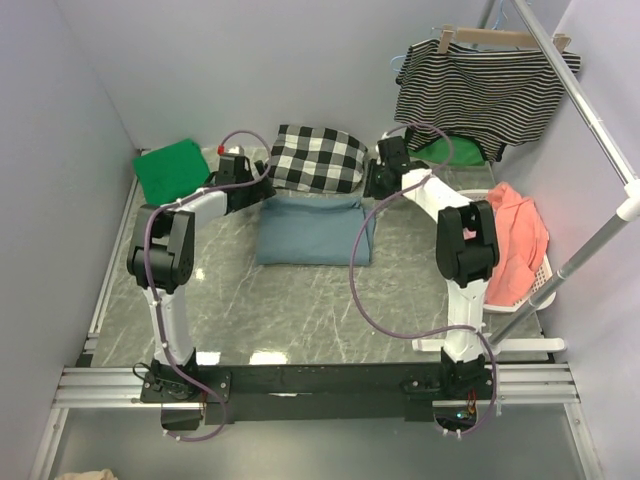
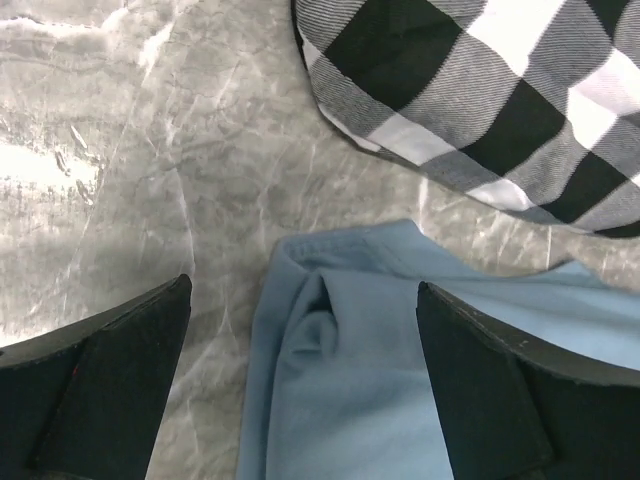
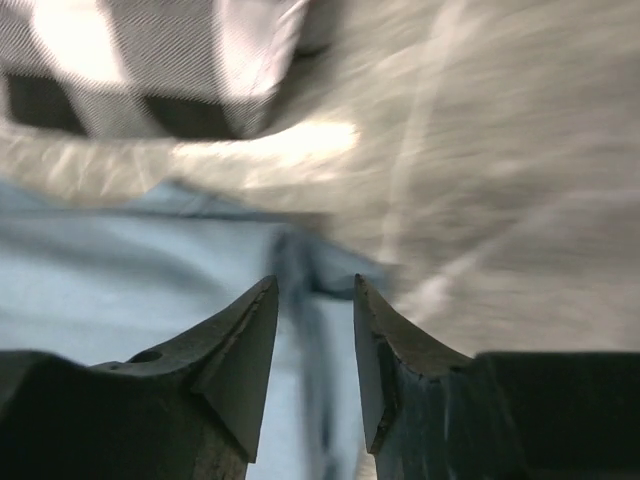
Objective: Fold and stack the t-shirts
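The slate-blue t-shirt (image 1: pixel 315 232) lies folded into a rectangle in the middle of the table. A bright green t-shirt (image 1: pixel 168 170) lies folded at the back left. My left gripper (image 1: pixel 262 186) hangs over the blue shirt's far left corner. In the left wrist view its jaws stand wide open (image 2: pixel 305 300) with the creased blue corner (image 2: pixel 340 370) lying loose below them. My right gripper (image 1: pixel 372 182) is over the far right corner. Its jaws are partly open (image 3: pixel 315 285), with blurred blue cloth (image 3: pixel 120 270) beneath and nothing between them.
A black-and-white checked cloth (image 1: pixel 318 158) lies just behind the blue shirt. A striped top (image 1: pixel 485 90) hangs from a hanger on the rail (image 1: pixel 590 110) at the right, with more green cloth (image 1: pixel 437 150) below it. A white basket (image 1: pixel 545 272) with pink cloth (image 1: pixel 515 240) stands at the right.
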{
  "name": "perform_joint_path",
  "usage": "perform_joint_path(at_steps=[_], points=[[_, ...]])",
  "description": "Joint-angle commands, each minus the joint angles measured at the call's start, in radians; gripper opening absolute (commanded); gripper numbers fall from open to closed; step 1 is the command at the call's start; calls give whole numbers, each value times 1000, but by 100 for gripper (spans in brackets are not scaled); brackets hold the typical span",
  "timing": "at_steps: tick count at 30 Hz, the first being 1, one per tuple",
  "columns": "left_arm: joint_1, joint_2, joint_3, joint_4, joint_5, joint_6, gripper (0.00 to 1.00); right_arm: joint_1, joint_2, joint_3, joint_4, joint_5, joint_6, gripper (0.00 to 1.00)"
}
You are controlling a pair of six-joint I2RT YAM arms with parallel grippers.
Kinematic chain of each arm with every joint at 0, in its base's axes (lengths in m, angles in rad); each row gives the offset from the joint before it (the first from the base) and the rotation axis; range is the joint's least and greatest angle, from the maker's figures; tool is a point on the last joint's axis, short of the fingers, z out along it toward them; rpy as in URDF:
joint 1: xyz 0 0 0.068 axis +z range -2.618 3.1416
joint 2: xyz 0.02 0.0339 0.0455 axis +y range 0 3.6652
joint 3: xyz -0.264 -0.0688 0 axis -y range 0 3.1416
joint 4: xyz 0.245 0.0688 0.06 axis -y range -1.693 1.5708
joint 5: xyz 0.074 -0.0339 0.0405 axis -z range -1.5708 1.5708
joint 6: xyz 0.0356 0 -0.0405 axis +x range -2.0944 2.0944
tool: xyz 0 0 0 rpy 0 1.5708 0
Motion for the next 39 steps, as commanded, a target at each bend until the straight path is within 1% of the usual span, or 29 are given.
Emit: perform_joint_path(at_steps=[1, 4, 5, 7, 8, 9, 11, 12, 14, 15, 17, 21, 24, 25, 28, 29, 30, 35, 39], points=[[-5, -121, 27, -6, 2, 72, 99, -3, -159, 49, -19, 195, -38, 44], [-5, -197, 22, -15, 50, 77, 99, 6, -209, 0, 9, 73, -50, 44], [-5, -211, 19, 5, 136, 74, 99, 13, -213, -7, 10, -8, -49, 44], [-5, -234, 11, 43, 255, 51, 99, 39, -203, -5, 26, -84, -35, 44], [-6, -233, 11, 52, 366, 46, 100, 49, -197, -7, 36, -151, -30, 44], [-8, -216, 11, 103, 413, 37, 99, 58, -190, -5, 45, -181, -24, 44], [-9, -178, 36, 100, 490, 20, 99, 73, -148, 10, 47, -231, 0, 44], [-9, -132, 40, 109, 545, 17, 99, 78, -133, 13, 53, -250, 8, 43], [-11, -94, 27, 140, 577, -15, 99, 81, -95, 15, 64, -288, 36, 43], [-11, -75, 12, 196, 596, -26, 99, 81, -87, 7, 81, -309, 42, 43], [-12, -60, -21, 235, 599, -41, 99, 83, -68, -2, 90, -311, 50, 43], [-12, 2, -32, 286, 596, -21, 99, 84, -44, -51, 115, -258, 43, 43], [-11, 34, -51, 336, 564, -11, 99, 83, -38, -85, 92, -179, 27, 43], [-9, 39, -62, 350, 553, -5, 99, 83, -41, -103, 98, -129, 27, 43], [-5, 57, -65, 391, 493, 12, 99, 73, -50, -198, 125, -74, 20, 43], [-2, 60, -62, 398, 452, 18, 99, 70, -50, -211, 128, -45, 22, 43], [1, 63, -58, 398, 441, 26, 99, 67, -58, -223, 130, -34, 28, 43], [27, 40, -13, 378, 299, 55, 99, 63, -79, -255, 95, 41, 36, 43], [43, -70, -42, 396, 211, 83, 99, 66, -154, -315, 52, 140, 54, 43]])
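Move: The folded blue t-shirt's middle lies about 15 cm to the left hand's right, 11 cm back and 4 cm below. From the right hand it is some 16 cm left, 12 cm back and 5 cm lower. Both open grippers stand over its far corners. The checked shirt is beyond it, roughly 7 cm ahead of the left hand and 16 cm to its right; the green folded cloth is about 28 cm to the left hand's left and 2 cm ahead. The blue t-shirt's far corners are left as both hands rise over 10 cm, swing inward some 9 cm and sink again. The right ends lower and farther back, drifting outward, its partly open fingertips on the cloth near the right side. The left, wide open and rolled clockwise, comes down behind the far edge's line, then eases forward and outward about 4 cm, close over the cloth. ##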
